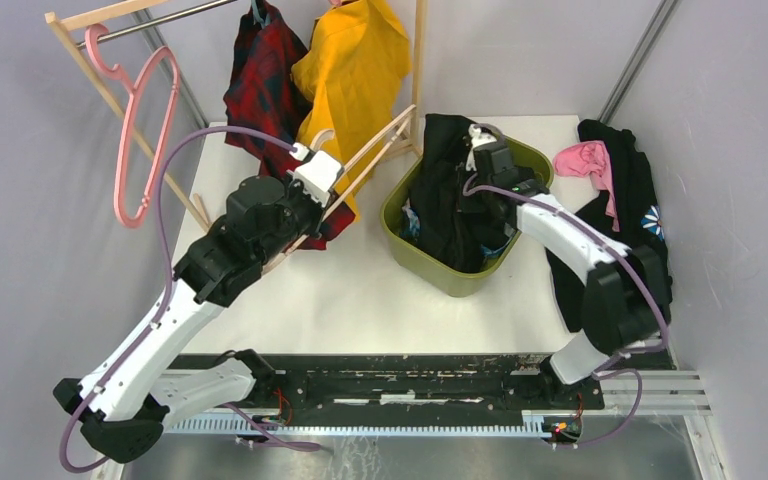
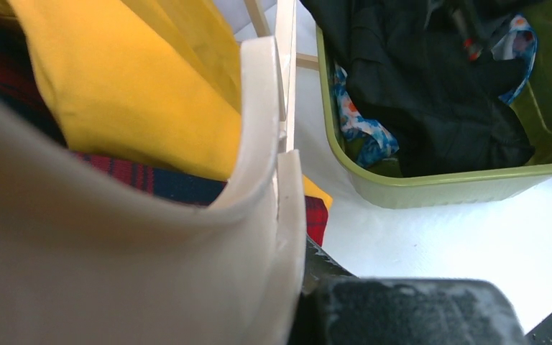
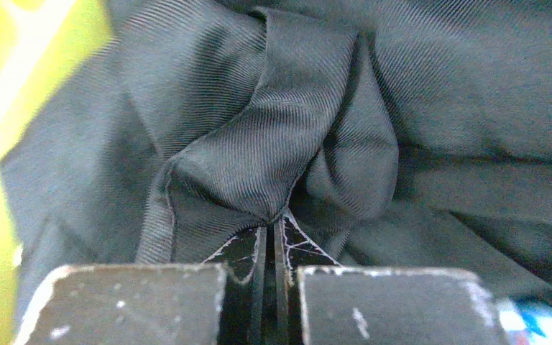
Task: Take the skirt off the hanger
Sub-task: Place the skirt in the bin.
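My left gripper (image 1: 312, 170) is shut on a cream hanger (image 1: 375, 148), which slants up toward the rack's post. In the left wrist view the hanger (image 2: 259, 144) fills the left side, pressed against a dark finger (image 2: 402, 309). No cloth hangs on it. The black skirt (image 1: 445, 190) is draped over the green basket (image 1: 430, 265) and into it. My right gripper (image 1: 485, 150) hovers over the basket's far side, shut on a fold of the skirt. In the right wrist view the closed fingertips (image 3: 273, 226) pinch the ribbed black fabric (image 3: 259, 144).
A wooden rack (image 1: 90, 60) at the back left carries a pink hanger (image 1: 145, 130), a red plaid garment (image 1: 260, 90) and a yellow garment (image 1: 350, 70). A pile of black clothes (image 1: 625, 200) with a pink piece (image 1: 585, 160) lies at the table's right edge.
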Tool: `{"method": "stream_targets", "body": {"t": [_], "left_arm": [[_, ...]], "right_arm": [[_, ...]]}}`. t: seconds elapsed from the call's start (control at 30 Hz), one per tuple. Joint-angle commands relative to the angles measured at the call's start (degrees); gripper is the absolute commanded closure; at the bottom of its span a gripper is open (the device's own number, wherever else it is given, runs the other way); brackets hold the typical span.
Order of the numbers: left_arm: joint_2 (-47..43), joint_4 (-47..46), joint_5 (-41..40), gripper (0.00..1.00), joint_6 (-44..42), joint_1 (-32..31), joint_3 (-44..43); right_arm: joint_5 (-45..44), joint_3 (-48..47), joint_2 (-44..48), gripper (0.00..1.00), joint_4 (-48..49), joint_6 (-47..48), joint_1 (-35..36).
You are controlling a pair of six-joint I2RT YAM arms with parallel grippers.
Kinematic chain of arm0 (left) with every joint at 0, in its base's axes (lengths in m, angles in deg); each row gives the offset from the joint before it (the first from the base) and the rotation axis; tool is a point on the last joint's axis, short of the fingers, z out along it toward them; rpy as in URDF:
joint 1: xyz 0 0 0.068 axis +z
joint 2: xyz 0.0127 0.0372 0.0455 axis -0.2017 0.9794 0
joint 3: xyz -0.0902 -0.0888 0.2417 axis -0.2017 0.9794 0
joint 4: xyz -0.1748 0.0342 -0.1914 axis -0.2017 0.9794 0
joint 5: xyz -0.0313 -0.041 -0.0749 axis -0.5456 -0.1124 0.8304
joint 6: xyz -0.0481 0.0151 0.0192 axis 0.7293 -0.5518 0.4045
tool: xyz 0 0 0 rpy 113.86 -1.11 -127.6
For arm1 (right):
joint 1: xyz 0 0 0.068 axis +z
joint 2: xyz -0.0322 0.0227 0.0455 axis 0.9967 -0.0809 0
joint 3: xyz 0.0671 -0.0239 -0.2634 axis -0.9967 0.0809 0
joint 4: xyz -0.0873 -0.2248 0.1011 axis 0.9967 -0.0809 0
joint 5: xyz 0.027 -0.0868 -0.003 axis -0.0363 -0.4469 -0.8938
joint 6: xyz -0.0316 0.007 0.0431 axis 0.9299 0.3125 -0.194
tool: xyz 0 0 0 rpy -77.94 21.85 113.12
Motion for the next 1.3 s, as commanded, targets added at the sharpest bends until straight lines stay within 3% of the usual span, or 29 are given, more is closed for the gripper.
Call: {"method": "stream_targets", "body": {"t": [0.0,0.13,0.23,0.4,0.53,0.77,1.07,1.27], "left_arm": [[-0.7,-1.4,-2.1,0.97,-0.6,0.2,-5.5],[0.7,1.2,-2.5,0.97,-0.5,0.2,-10.4],[1.5,3.2,-3.0,0.97,-0.3,0.2,-14.9],[1.2,5.9,-3.0,0.97,-1.0,0.2,-20.4],[0.9,9.3,-7.0,0.97,-1.3,0.2,-23.1],[0.9,10.5,-13.6,0.97,3.7,0.2,-23.9],[-3.8,14.7,-27.6,0.97,9.1,0.2,-28.8],[-10.7,16.3,-35.2,0.97,12.3,0.2,-27.5]], "right_arm": [[0.4,-1.0,-9.0,0.99,4.0,-5.7,0.7],[0.5,-2.3,-15.8,0.99,5.7,-8.2,0.7],[-0.1,-5.3,-16.5,0.99,3.6,-4.7,1.1],[-4.4,-10.5,-11.5,0.88,-5.5,5.7,1.7],[-8.2,-12.7,-5.0,0.76,-10.9,8.8,1.7],[-5.7,-18.1,3.0,0.55,-13.2,16.1,2.8],[-10.6,-26.4,-0.4,0.54,-6.9,21.2,3.7],[-7.8,-30.5,-5.5,0.56,-5.1,19.3,3.7]]}}
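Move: The right hand, with the black skirt pinched, is already over the bin, whose middle lies about 10 cm below it and 3 cm back. From this hand the yellow garment hangs some 17 cm to the left and 9 cm farther out; the pink cloth lies about 30 cm to the right and 4 cm ahead. From the left hand, holding the wooden hanger, the pink hanger is some 20 cm left and 7 cm ahead, and the plaid garment 6 cm left and 12 cm ahead. Right hand lowers the skirt 10 cm, releases it, rises 25; left hand takes the hanger 15 cm up, then left. ##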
